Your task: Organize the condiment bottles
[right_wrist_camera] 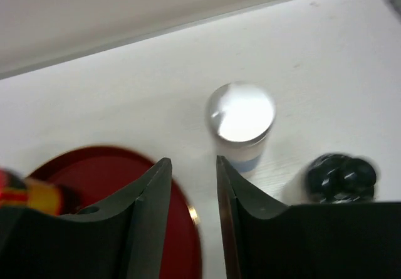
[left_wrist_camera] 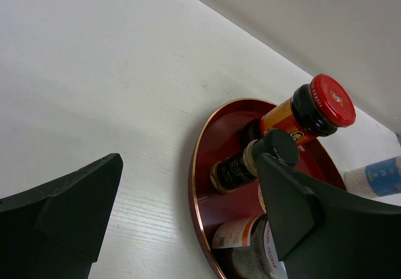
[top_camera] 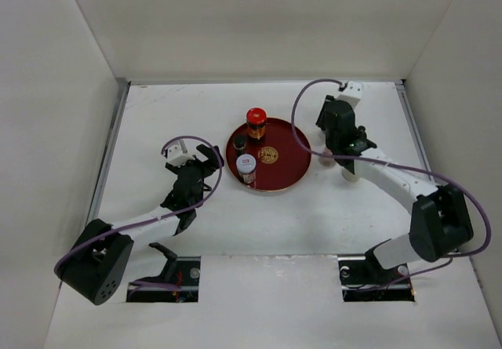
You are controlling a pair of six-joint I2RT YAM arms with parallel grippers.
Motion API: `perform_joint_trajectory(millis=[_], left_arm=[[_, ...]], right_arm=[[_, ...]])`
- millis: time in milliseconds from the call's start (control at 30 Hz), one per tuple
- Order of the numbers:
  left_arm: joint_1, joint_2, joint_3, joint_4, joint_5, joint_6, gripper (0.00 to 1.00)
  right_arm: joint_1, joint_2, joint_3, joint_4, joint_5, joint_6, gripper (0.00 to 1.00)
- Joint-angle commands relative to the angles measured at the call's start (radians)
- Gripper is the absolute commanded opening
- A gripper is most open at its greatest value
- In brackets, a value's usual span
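On the round dark-red tray (top_camera: 289, 163) stand three condiment bottles: a red-capped jar (top_camera: 256, 121), a small black-capped one (top_camera: 239, 143) and a white-lidded jar (top_camera: 246, 165). The left wrist view shows the red cap (left_wrist_camera: 332, 100), the black cap (left_wrist_camera: 276, 147) and the labelled jar (left_wrist_camera: 247, 241) close by. My left gripper (top_camera: 205, 163) (left_wrist_camera: 188, 210) stands wide open just left of the tray, holding nothing. My right gripper (top_camera: 340, 150) (right_wrist_camera: 194, 185) hovers right of the tray, its jaws a narrow gap apart with nothing between. Beyond it stand a white bottle with a blue band (right_wrist_camera: 241, 119) and a black-capped bottle (right_wrist_camera: 341, 177).
White walls enclose the table on the left, back and right. The white bottle (top_camera: 350, 173) sits partly under the right arm, with a small pink-capped bottle (top_camera: 325, 158) next to it. Two cut-outs for the arm bases lie at the near edge.
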Motion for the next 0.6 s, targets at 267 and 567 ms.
perform_joint_trajectory(millis=[267,567], left_arm=[[0.005,-0.022,-0.010,0.047,0.010,-0.011,0.89],[0.000,-0.014,-0.006,0.047,0.012,-0.011,0.89]], right_arm=[[-0.217,0.195,0.292,-0.204,-0.194,-0.087,0.96],[-0.212,0.290,0.330,-0.198,-0.214,-0.095,1.00]])
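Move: The silver-lidded bottle stands about 6 cm ahead of the right hand, 4 cm to its right, its middle some 13 cm lower. The pink-capped bottle is roughly 10 cm nearer the base than it. The black-capped bottle is some 7 cm to the right of the silver-lidded one and 6 cm nearer, and the tray's middle is about 14 cm left of the hand, 1 cm back. From the left hand, the silver-lidded bottle is some 14 cm ahead and 42 cm right, 5 cm lower. The right hand heads for the silver-lidded bottle, still without visible contact: it swings forward about 7 cm and to the right while its part-open fingers spread fully. Then it sinks some 5 cm, easing slightly back left and tipping the fingers down more, so that they end on either side of the lid as seen from above. ##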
